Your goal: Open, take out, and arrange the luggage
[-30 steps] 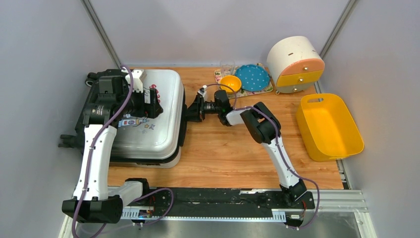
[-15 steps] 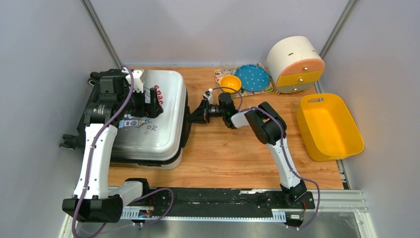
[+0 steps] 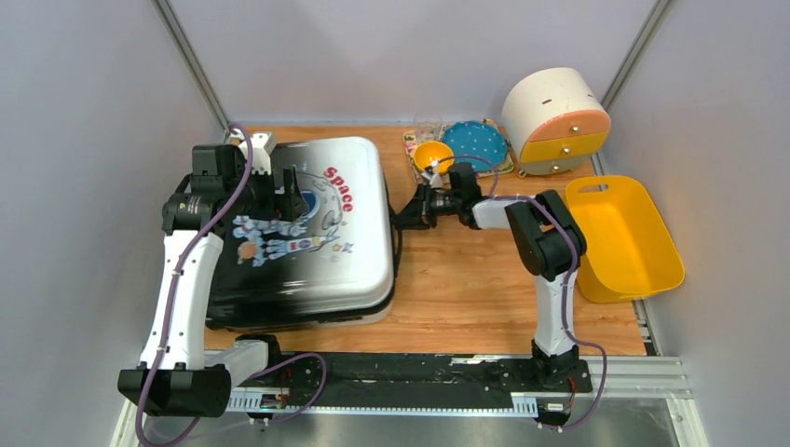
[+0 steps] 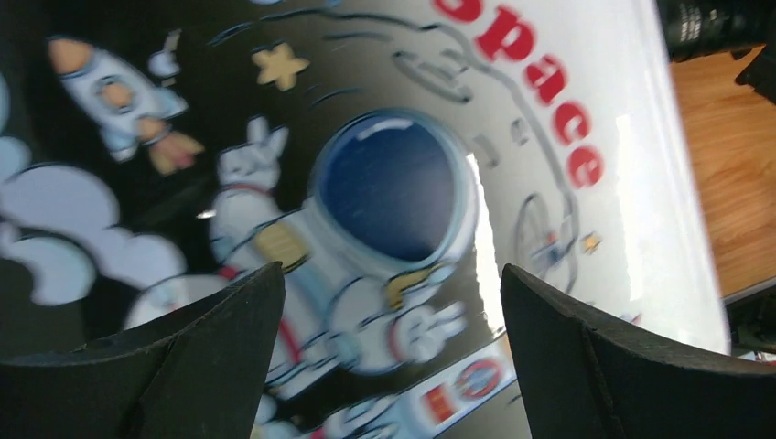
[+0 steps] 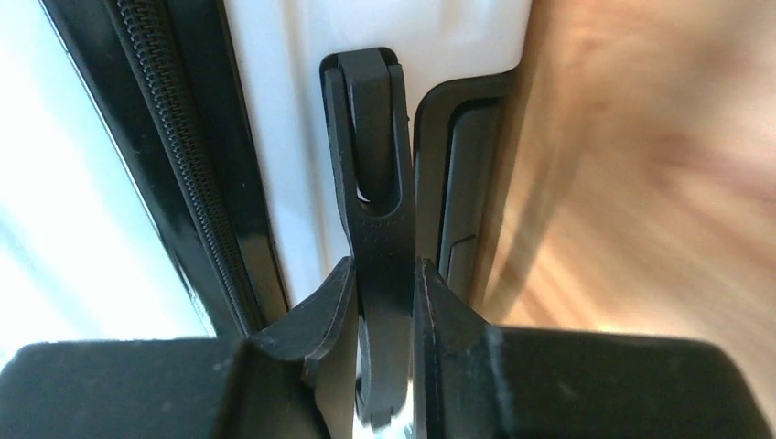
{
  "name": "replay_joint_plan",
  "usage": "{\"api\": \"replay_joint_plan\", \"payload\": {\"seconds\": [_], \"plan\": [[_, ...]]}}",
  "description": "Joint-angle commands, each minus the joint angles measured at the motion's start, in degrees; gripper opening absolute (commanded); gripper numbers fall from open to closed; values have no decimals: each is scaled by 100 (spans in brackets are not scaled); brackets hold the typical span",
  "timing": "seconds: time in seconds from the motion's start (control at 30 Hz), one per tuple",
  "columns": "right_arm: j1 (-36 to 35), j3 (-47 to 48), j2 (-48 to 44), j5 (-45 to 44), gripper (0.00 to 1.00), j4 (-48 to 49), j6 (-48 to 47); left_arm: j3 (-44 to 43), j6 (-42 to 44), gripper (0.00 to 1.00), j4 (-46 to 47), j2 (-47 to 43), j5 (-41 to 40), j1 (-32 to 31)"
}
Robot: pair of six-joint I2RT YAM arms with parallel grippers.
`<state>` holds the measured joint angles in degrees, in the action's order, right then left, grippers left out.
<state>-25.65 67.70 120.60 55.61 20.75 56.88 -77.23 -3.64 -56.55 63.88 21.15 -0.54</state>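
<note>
The luggage point(image 3: 321, 237), a silver-white hard-shell case with an astronaut and red "Space" print, lies flat on the left of the wooden table. My right gripper point(image 3: 406, 216) is at its right side, shut on the luggage's black side handle point(image 5: 371, 183); in the right wrist view the strap is pinched between both fingers point(image 5: 384, 283), next to the zipper and white shell point(image 5: 284, 110). Over the printed lid point(image 4: 393, 183) hovers my left gripper point(image 4: 389, 366), open, with nothing between its fingers; in the top view the left gripper point(image 3: 289, 191) is above the lid's back left.
A yellow plastic bin point(image 3: 619, 237) sits at the right edge. A round cream-and-orange drawer box point(image 3: 556, 119) stands at the back right. A yellow bowl point(image 3: 433, 155) and a blue dotted plate point(image 3: 475, 144) rest on a mat behind the right gripper.
The right gripper closed on the side handle and moved right, and the luggage slid right across the table with it. The left gripper stayed open above the lid.
</note>
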Motion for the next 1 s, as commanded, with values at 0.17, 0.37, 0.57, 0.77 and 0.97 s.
{"api": "replay_joint_plan", "payload": {"seconds": [0.17, 0.37, 0.57, 0.77, 0.97], "plan": [[1079, -90, -1081, -41, 0, -290, -527, -20, -76, 95, 180, 37, -92, 18], [1465, 14, -1354, -410, 0, -1599, -1626, -310, -233, 95, 4, 318, 64, 527], [1721, 427, -1469, -674, 0, -2672, -2479, -152, -260, 95, 57, 389, 802, 1046], [1712, 1209, -1425, -1193, 21, -4024, -3814, -55, -182, 95, -13, 493, 1504, 1547], [1739, 1694, -1706, -1474, 70, -5405, -5044, -64, 355, 96, -339, 617, 1798, 1882]]}}
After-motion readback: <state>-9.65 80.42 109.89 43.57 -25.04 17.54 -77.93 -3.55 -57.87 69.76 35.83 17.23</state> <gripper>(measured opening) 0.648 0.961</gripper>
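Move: The suitcase lies flat, its side handle already pinched by the right hand; its middle is about 23 cm to that hand's left and 3 cm back, roughly level. The clear table it is drawn towards lies some 15 cm right, 5 cm farther out and 7 cm below. The orange bowl is around 15 cm ahead and 7 cm right, the blue plate 18 cm ahead and 16 cm right, both lower. From the left hand, the suitcase's middle is about 7 cm back, 1 cm left and 18 cm down. The suitcase is dragged by its side handle as the still-closed right hand pulls right and somewhat forward, fast at first and then slower, nearly 15 cm in all, fingers tipping down some 25 degrees. Near the end they open, let go of the handle and the hand starts to rise. The open left hand shifts about 5 cm left and slightly forward, to over the suitcase's wheel-side edge. ##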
